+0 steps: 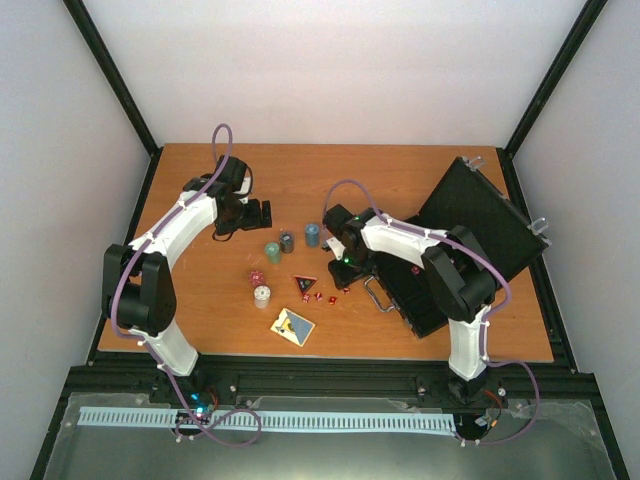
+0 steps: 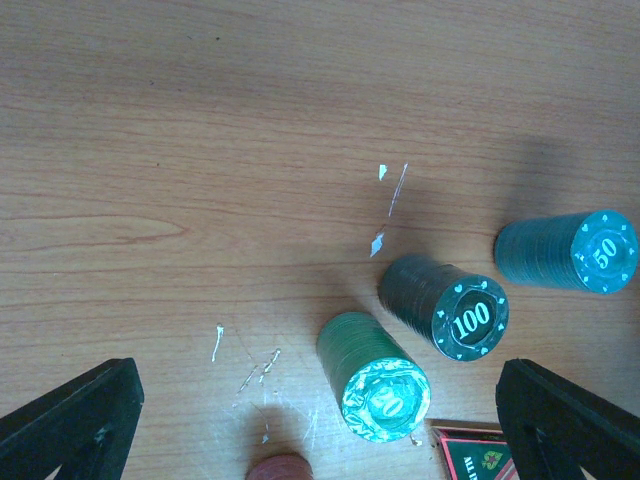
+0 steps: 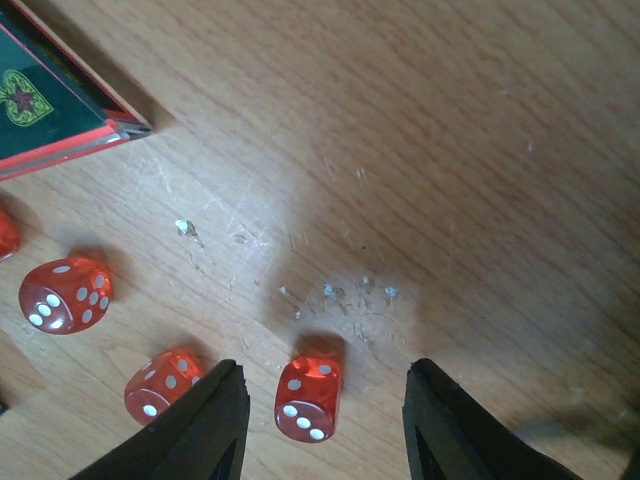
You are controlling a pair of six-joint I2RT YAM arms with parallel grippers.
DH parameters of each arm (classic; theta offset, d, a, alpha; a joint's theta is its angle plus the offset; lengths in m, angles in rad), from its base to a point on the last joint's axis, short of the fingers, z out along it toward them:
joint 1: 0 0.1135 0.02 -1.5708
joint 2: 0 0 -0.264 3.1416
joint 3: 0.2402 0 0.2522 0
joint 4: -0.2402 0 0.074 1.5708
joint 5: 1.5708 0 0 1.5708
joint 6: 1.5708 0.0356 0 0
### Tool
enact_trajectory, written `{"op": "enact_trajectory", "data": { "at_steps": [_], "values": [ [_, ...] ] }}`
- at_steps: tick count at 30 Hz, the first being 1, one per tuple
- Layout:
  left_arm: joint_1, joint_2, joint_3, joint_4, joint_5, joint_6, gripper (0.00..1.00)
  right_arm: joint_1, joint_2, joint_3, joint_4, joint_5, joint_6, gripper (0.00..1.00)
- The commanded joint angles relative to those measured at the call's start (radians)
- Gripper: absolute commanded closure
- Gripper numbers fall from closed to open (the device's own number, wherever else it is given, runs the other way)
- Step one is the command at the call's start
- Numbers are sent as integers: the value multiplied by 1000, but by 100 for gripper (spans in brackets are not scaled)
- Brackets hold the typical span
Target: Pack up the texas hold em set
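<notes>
The black briefcase [image 1: 482, 222] of the texas hold em set lies open at the right, its metal handle [image 1: 378, 293] toward the middle. My right gripper [image 3: 325, 420] stands open low over the wood, a red die [image 3: 308, 397] between its fingers with gaps on both sides. Three more dice [image 3: 163, 384] [image 3: 65, 294] lie to its left, near the card deck box [image 3: 50, 100]. My left gripper [image 2: 320, 425] is wide open above a green chip stack [image 2: 373, 378]. Beyond that stack are a black 100 stack [image 2: 445, 305] and a blue 50 stack [image 2: 570, 250].
A white chip stack [image 1: 262, 296] and a light card [image 1: 293, 326] sit nearer the front edge. A reddish stack [image 2: 280, 468] shows at the bottom of the left wrist view. The raised case lid [image 1: 500, 215] leans at the table's right side.
</notes>
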Motion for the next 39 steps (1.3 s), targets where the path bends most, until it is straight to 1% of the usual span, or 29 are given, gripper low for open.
{"op": "enact_trajectory", "data": {
  "at_steps": [1, 3, 10, 14, 18, 20, 24, 32, 35, 39],
  "values": [
    [-2, -26, 5, 12, 0, 11, 0, 21, 26, 6, 0, -6, -28, 57],
    [-2, -21, 6, 12, 0, 10, 0, 23, 31, 6, 0, -3, -27, 57],
    [-2, -14, 6, 14, 2, 11, 0, 26, 41, 1, -1, 1, -25, 64],
    [-2, -12, 7, 13, 2, 10, 0, 25, 43, 2, -2, 14, -23, 75],
    [-2, -12, 7, 14, -1, 12, 0, 25, 40, 7, -7, 33, -21, 83],
    [-2, -11, 7, 14, -2, 10, 0, 25, 33, 13, -15, 48, -22, 85],
    [-2, -11, 10, 14, 1, 11, 0, 25, 0, 49, -51, 84, -34, 86],
    [-2, -8, 8, 14, 9, 9, 0, -6, -127, 151, -170, 136, -42, 86],
    [-2, -7, 7, 17, 13, 8, 0, -58, -172, 123, -182, 178, -48, 85],
    [-2, -9, 1, 20, 22, 5, 0, -191, -210, 51, -154, 201, -69, 86]
  ]
}}
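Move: Just under the right hand's half-open fingertips, about 1 cm back and 1 cm down, lies the rightmost loose red die. From it the next die is some 2 cm back and 3 cm left; the triangular card box lies about 10 cm to its left, level with it. The case handle is 7 cm right and 1 cm back from the hand. For the left hand, the rightmost die lies roughly 20 cm right, 12 cm back and 11 cm below. Sinking the last 1 cm onto the rightmost die, the right hand closes its half-open fingers and pinches the die. It then lifts the die quickly, about 10 cm up from the table, swinging forward some 5 cm and lastly right about 4 cm towards the open case, fingertips tilting forward by roughly 10 degrees. ##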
